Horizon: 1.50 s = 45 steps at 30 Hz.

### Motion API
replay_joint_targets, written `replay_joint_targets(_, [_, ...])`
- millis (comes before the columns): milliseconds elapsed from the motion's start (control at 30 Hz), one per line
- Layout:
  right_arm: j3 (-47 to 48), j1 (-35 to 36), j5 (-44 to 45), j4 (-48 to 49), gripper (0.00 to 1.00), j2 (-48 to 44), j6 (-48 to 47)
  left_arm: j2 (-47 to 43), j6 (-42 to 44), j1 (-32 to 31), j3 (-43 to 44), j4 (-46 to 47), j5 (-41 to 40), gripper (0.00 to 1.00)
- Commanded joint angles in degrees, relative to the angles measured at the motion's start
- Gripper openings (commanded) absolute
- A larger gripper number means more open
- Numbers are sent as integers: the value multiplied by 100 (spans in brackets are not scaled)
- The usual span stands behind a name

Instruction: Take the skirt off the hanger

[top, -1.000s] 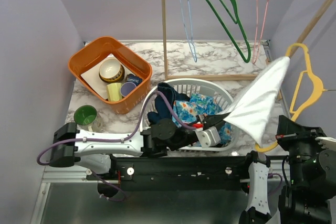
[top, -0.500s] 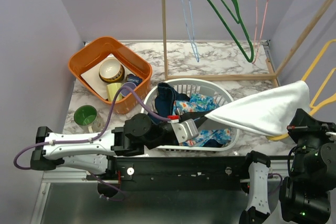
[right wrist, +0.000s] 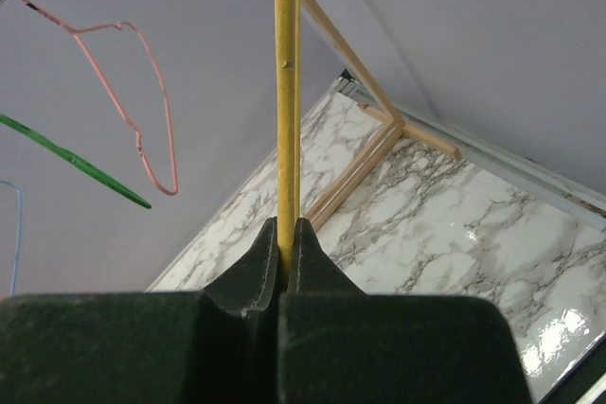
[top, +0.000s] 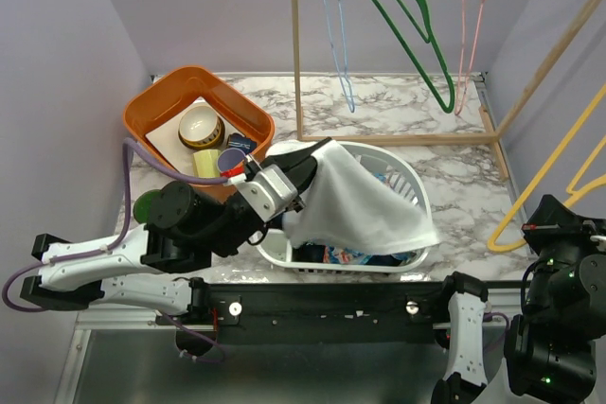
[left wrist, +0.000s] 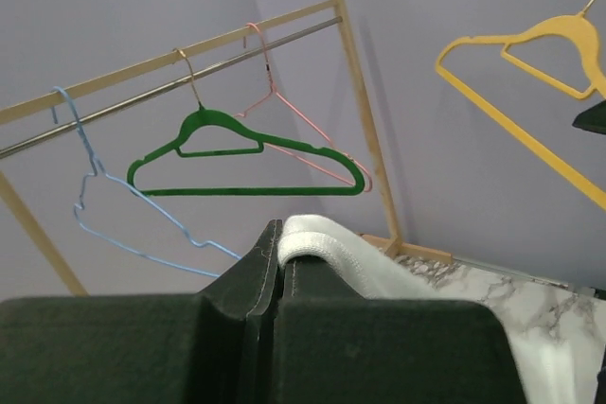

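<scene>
The white skirt [top: 355,205] hangs free of the hanger and drapes over the laundry basket [top: 420,194]. My left gripper [top: 301,186] is shut on the skirt's upper edge above the basket's left side. In the left wrist view the folded white hem [left wrist: 322,238] sits pinched between the jaws of the left gripper [left wrist: 279,248]. The bare yellow hanger [top: 559,172] stands at the far right, with my right gripper [top: 530,229] shut on its shoulder. The right wrist view shows the yellow shoulder [right wrist: 287,92] clamped upright in the right gripper [right wrist: 289,234].
An orange bin [top: 156,106] with bowls and cups sits at the back left, and a green cup [top: 150,203] is next to my left arm. A wooden rack [top: 295,54] holds a blue hanger [top: 339,35], a green hanger [top: 417,30] and a pink hanger [top: 469,35]. Coloured clothes lie in the basket.
My left arm drew back to the left and pulled the skirt off the yellow hanger; the skirt now drapes over the basket. The right arm carried the bare hanger further right.
</scene>
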Motion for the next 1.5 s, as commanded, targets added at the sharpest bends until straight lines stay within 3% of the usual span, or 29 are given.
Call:
replay_joint_targets(0, [-26, -37, 106, 389, 1, -45, -94, 208, 481, 6, 353, -165, -334, 0])
replay_joint_targets(233, [-8, -37, 9, 539, 1, -89, -296, 770, 429, 252, 520, -270, -158, 0])
replay_joint_targets(500, [27, -29, 26, 565, 0, -115, -341, 1342, -958, 832, 706, -745, 203, 0])
replay_joint_targets(700, [-26, 15, -35, 618, 1, -124, -341, 1070, -1583, 955, -963, -156, -43, 0])
replay_joint_targets(933, [-184, 24, -395, 785, 1, -98, -490, 947, -3042, 1263, -2422, -209, -123, 0])
replay_joint_targets(1100, [-307, 33, -448, 855, 1, -63, -542, 929, -3990, 1456, -3074, -261, -220, 21])
replay_joint_targets(1267, [-377, 24, -571, 934, 1, -36, -551, 1078, -4475, 1492, -3110, -560, -53, 30])
replay_joint_targets(1300, [-386, 24, -606, 952, 1, 7, -604, 1122, -4563, 1483, -3057, -795, -87, 42])
replay_joint_targets(1367, [-421, 24, -834, 996, 1, 52, -709, 1114, -4801, 1492, -2891, -1043, -350, 52])
replay_joint_targets(1467, [-526, 24, -1562, 1154, 1, 166, -1130, 868, -4749, 1483, -2645, -1395, -413, 83])
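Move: The white skirt already hangs from the left fingers. The laundry basket it is going into has its middle about 10 cm ahead of that hand, 5 cm to the right and some 42 cm below. In the basket the floral skirt lies about 12 cm ahead and 8 cm right of the hand, the denim skirt about 14 cm ahead and 5 cm left. From the right hand, which holds the yellow hanger, the basket's middle is some 13 cm ahead and 30 cm left. The white skirt is carried down into the basket by the left hand, which first eases forward and right by some 6 cm each while starting to sink, then drops nearly straight down, about 35 cm in all. The wrist tips the fingers downward as it sinks, and near the bottom they open to let the cloth go close over the heap. The right hand keeps its pinch on the hanger, creeping some 2 cm forward late on. ##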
